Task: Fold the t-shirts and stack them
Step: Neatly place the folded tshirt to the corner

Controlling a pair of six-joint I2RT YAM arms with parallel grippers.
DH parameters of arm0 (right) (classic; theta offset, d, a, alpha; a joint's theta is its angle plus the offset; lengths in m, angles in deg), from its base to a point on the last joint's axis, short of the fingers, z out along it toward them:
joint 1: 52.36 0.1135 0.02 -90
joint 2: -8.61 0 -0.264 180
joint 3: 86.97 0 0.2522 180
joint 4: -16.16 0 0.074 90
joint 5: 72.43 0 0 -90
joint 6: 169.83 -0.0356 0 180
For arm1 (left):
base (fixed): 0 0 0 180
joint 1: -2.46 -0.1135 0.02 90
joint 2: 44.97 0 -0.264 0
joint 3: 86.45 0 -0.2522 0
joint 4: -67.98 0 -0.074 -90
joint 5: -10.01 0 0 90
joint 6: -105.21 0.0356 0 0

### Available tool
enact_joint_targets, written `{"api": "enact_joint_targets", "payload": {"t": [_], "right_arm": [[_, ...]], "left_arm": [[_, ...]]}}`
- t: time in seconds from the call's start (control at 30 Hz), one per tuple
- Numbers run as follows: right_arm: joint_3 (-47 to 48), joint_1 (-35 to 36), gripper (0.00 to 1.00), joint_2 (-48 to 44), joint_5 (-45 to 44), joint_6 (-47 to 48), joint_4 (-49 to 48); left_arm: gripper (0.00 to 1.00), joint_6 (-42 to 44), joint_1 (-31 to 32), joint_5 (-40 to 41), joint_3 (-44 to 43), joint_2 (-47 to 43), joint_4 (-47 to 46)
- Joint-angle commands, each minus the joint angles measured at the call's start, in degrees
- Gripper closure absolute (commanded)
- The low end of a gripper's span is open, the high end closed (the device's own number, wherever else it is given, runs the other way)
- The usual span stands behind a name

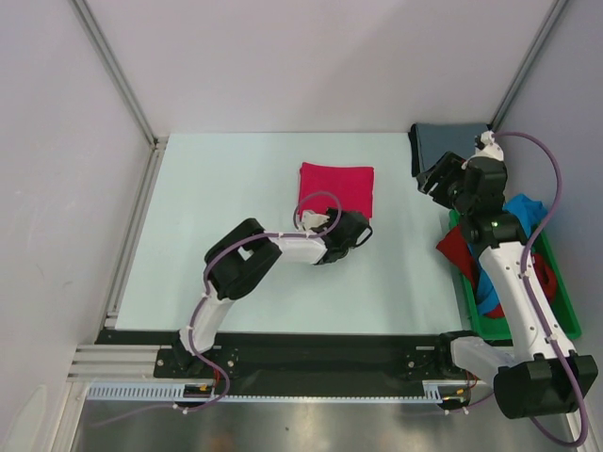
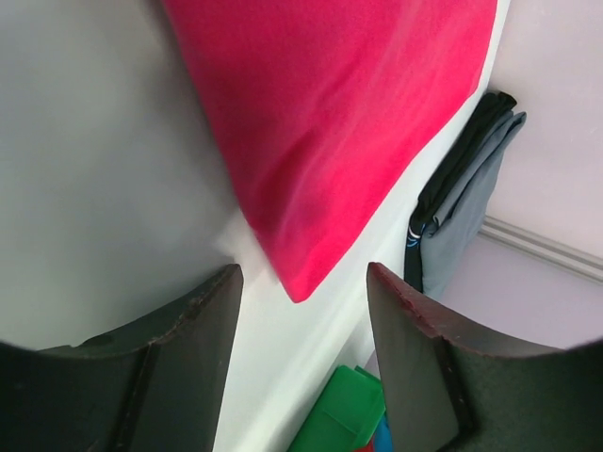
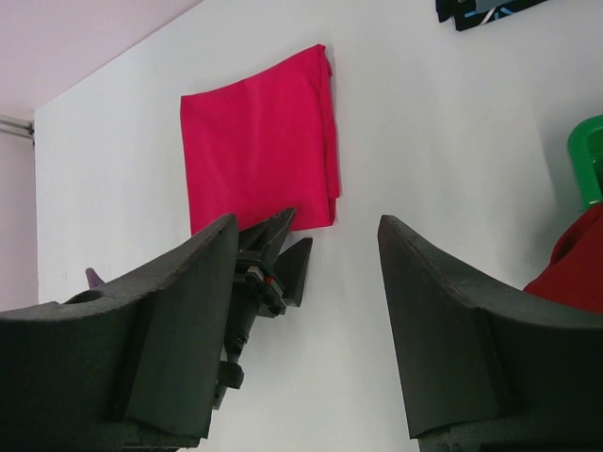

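A bright pink-red t-shirt (image 1: 336, 188) lies folded flat at mid-table. My left gripper (image 1: 356, 229) sits just off its near right corner, open, with nothing between the fingers. In the left wrist view that corner of the pink-red t-shirt (image 2: 330, 122) points at the gap of the left gripper (image 2: 303, 282). A folded grey-blue t-shirt (image 1: 448, 143) rests at the back right. My right gripper (image 1: 433, 179) hovers open and empty beside it. A bright blue t-shirt (image 1: 523, 212) and a darker red t-shirt (image 1: 457, 250) lie crumpled in the tray.
The green plastic tray (image 1: 563, 299) stands along the table's right side, under the right arm. Grey walls and a metal rail (image 1: 132, 235) close in the table. In the right wrist view the left gripper (image 3: 278, 259) shows at the pink-red t-shirt (image 3: 259, 141).
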Motion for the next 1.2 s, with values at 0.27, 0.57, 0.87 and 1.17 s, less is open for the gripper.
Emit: {"api": "enact_joint_targets", "payload": {"t": [0.27,0.57,0.87,1.17], "right_arm": [[0.9,0.3,0.33,0.9,-1.3,0.8,-0.6],[4.7,-4.7,0.13,9.5,12.1,4.5,-1.1],[10.4,-10.3,0.06,30.8,32.2,5.2,-13.3],[16.6,-9.6,0.04,51.1,45.6,-2.8,-24.4]], "left_arm": [[0.51,-17.6,0.1,1.9,-5.0,6.6,7.1],[0.99,-7.2,-2.2,-0.2,1.0,2.5,-6.2],[1.00,-3.0,-5.2,-6.4,11.6,-5.7,-17.4],[1.00,-0.9,-5.8,-9.5,11.9,-7.8,-21.9]]}}
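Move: The folded pink t-shirt's near right corner lies between and just beyond my open left fingertips, about 3 cm ahead, 2 cm right and 3 cm below. The shirt's middle is some 11 cm ahead and 5 cm left, and the grey-black folded stack about 24 cm ahead and 26 cm right. From my right hand, held high, the shirt's far right corner is roughly 22 cm ahead, 12 cm left and 27 cm down; the stack is 28 cm ahead, 7 cm right. I ease my left hand a couple of centimetres forward and down, shut the fingers on the shirt's near right corner, then drag the pinched cloth about 4 cm left, starting to lift at the end. Meanwhile my right hand opens wider and swoops some 16 cm down and 13 cm forward, drifting left late, towards the far right corner, its wrist tipping down and turning counter-clockwise. ##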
